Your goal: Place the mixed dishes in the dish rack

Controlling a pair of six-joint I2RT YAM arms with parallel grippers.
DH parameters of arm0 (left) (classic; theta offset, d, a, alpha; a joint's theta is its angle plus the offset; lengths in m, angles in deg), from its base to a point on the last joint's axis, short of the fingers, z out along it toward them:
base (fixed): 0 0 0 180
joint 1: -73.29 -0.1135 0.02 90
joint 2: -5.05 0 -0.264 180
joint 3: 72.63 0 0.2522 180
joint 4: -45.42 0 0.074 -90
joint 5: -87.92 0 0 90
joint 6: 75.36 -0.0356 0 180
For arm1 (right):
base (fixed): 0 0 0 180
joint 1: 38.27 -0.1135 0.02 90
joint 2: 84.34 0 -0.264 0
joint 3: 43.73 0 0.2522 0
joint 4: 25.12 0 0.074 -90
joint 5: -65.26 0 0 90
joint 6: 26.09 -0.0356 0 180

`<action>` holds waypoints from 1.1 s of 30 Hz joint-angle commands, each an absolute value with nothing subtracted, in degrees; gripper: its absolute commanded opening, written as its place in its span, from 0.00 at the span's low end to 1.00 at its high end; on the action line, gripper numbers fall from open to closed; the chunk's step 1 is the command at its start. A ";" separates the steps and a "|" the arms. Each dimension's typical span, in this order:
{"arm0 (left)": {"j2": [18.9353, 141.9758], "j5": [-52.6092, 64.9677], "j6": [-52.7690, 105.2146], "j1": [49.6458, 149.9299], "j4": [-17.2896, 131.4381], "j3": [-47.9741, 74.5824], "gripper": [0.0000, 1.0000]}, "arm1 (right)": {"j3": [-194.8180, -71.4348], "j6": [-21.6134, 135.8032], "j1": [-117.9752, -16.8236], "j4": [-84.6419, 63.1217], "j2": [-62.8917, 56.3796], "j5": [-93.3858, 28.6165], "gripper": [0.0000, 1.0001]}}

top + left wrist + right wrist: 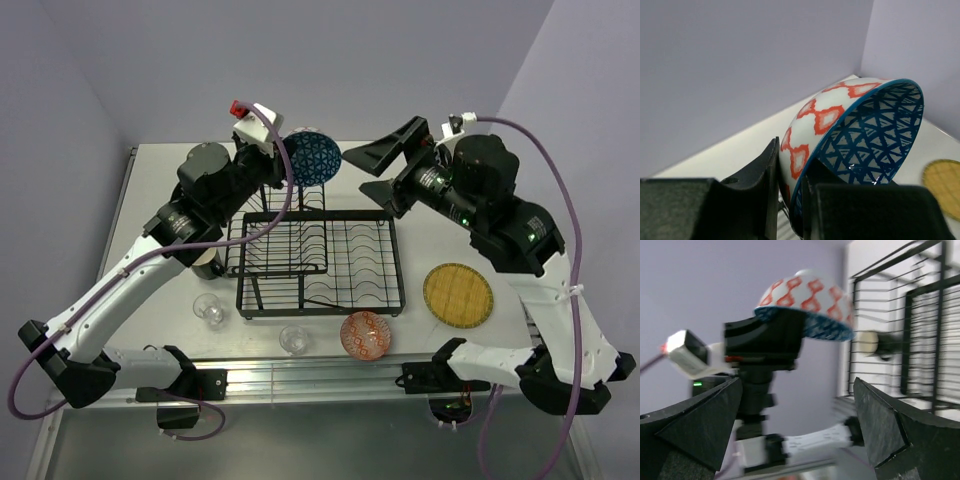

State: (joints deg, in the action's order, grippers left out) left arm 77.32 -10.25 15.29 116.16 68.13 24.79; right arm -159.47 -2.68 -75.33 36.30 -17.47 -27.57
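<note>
My left gripper (pixel 290 158) is shut on the rim of the small blue patterned bowl (pixel 312 157), holding it on edge in the air over the back of the dish rack (pixel 320 262). In the left wrist view one finger lies on the bowl's (pixel 855 125) red-and-white outside and the other on its blue inside. My right gripper (pixel 368 165) stands open just right of the bowl, with nothing between its fingers (pixel 695 420); its camera sees the bowl (pixel 805 297) and the rack (pixel 925 335). On the table lie the yellow plate (pixel 459 294), the orange-red bowl (pixel 365 335) and two glass cups (pixel 209 308) (pixel 295 339).
A black mug (pixel 208 265) stands left of the rack, partly hidden under my left arm. The rack's slots hold nothing. The table's near edge runs just in front of the cups and the orange-red bowl; walls close in at the back and right.
</note>
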 commanded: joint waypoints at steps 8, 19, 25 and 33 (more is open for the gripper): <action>78.17 -16.49 -0.47 119.16 42.41 20.15 0.00 | -140.13 -42.60 -76.32 1.49 -21.93 -22.74 0.78; 79.32 -19.04 -7.15 122.86 35.98 17.78 0.00 | -140.28 -51.84 -78.00 -6.08 -18.16 -14.55 0.70; 78.79 -20.89 -10.84 124.70 34.40 15.76 0.00 | -139.85 -54.92 -79.14 -8.27 -15.52 -12.62 0.66; 78.09 -22.65 -15.85 126.20 31.41 12.77 0.00 | -141.26 -55.27 -79.32 -6.70 -13.85 -10.16 0.36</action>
State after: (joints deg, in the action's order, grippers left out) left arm 80.51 -22.66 -12.78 125.10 37.55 13.16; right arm -138.55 -49.69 -79.16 -3.45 -13.18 -13.63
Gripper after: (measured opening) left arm 0.210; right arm 0.375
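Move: The bowl, still pinched by its near rim in the left gripper, has its centre roughly 8 cm ahead of the open right hand, 12 cm to its left and 3 cm lower. From the left hand the bowl's middle lies about 2 cm ahead, 5 cm to the right and 1 cm up. The left gripper is some 7 cm ahead of the right hand, 17 cm left, 3 cm lower. The dish rack spreads about 40 cm below the right hand, centred 10 cm ahead and 12 cm left. The bowl is offered to the right hand: the left keeps its pinch, shifts 2 or 3 cm right and tips its fingers up about 25 degrees. The right hand goes some 9 cm forward and 5 cm left to the free rim, rising midway and then sinking again, while it rolls nearly 50 degrees, left side up. Its jaws narrow from wide open to under half, one finger inside the bowl and one outside. ##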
